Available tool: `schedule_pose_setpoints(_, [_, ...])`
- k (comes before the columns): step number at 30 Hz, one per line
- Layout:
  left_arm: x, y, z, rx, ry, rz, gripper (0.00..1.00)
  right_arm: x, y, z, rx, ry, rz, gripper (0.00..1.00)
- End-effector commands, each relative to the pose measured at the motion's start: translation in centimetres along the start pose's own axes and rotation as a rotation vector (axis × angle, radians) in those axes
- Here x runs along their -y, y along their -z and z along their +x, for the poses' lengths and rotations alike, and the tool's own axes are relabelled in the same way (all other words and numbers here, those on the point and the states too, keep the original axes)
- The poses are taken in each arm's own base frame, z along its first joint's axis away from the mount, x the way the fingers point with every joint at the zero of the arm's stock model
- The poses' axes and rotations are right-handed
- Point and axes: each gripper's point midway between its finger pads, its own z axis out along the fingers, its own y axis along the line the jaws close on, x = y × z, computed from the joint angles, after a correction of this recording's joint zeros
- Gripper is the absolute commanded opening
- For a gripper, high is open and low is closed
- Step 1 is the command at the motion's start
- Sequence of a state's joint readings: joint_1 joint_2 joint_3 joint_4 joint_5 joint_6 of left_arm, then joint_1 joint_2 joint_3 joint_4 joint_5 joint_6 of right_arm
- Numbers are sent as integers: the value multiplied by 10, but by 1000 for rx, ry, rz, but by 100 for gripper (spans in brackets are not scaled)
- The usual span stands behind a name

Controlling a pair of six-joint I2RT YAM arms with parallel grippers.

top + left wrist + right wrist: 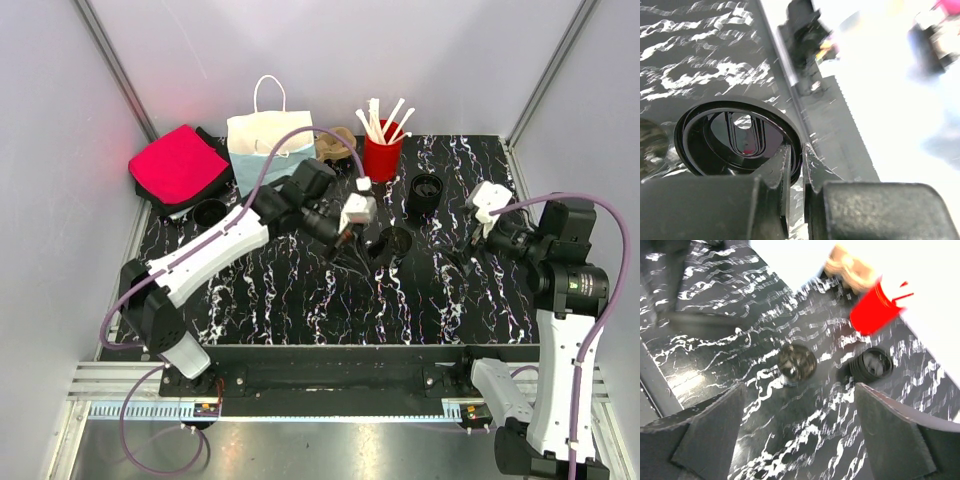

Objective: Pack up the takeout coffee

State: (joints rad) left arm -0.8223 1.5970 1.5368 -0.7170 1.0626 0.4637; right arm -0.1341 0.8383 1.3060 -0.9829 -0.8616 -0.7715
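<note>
The takeout coffee [393, 243] is a small dark cup with no lid on it, at the middle of the marbled table. My left gripper [368, 240] reaches it from the far left. In the left wrist view a black lid [735, 135] shows its oval sip slot. My left gripper [797, 150] is shut on the lid's near rim, one finger inside the rim and one outside. The cup is not lifted. My right gripper [472, 255] hangs open to the right of the cup. In its own view my right gripper [800, 385] holds nothing, and the coffee [796, 362] lies ahead.
A white and pale blue paper bag [268, 145] stands at the back. Beside it are a tan object [337, 145] and a red cup of stirrers [382, 155]. A stack of black lids [425, 192] stands behind the coffee. A pink cloth [180, 165] and a black round item [210, 212] lie back left.
</note>
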Motion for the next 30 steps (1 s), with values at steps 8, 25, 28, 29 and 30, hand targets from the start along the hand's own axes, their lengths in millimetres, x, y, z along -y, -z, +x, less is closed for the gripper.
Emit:
schedule_pose_setpoints(8, [18, 23, -31, 210, 308, 418, 5, 1, -24, -17, 167, 261, -133, 92])
schedule_pose_setpoints(25, [-28, 22, -27, 193, 564, 499, 1, -23, -76, 20, 70, 298, -165, 74])
schedule_pose_setpoints(28, [-36, 26, -28, 199, 572, 487, 1, -31, -81, 23, 53, 291, -186, 65])
schedule_pose_setpoints(29, [-37, 26, -29, 199, 569, 487, 1, -31, -83, 26, 38, 293, -181, 64])
schedule_pose_setpoints(30, [-37, 27, -30, 200, 569, 486, 1, -34, -85, 28, 34, 289, -190, 62])
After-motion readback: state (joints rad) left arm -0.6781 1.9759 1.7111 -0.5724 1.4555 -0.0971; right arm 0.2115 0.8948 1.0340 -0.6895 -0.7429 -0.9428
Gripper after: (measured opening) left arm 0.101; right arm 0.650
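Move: My left hand already pinches the rim of a black lid, whose middle is about 3 cm ahead and 3 cm to the right of its hand point, at the same height. From my right hand that lid lies some 14 cm left, 4 cm back and 7 cm lower. The cup stands about 3 cm ahead and 10 cm left of my right hand, some 29 cm below; the lid stack is roughly 16 cm ahead and 3 cm left, as low. I bring both hands together high above the table. My right hand goes left about 6 cm and, after first easing forward some 3 cm, drops about 7 cm towards the lid's free rim, turning some 15 degrees counter-clockwise while its open fingers narrow by about a third. My left hand keeps its pinch, carries the lid about 5 cm forward and tips some 40 degrees so its fingers come level. ##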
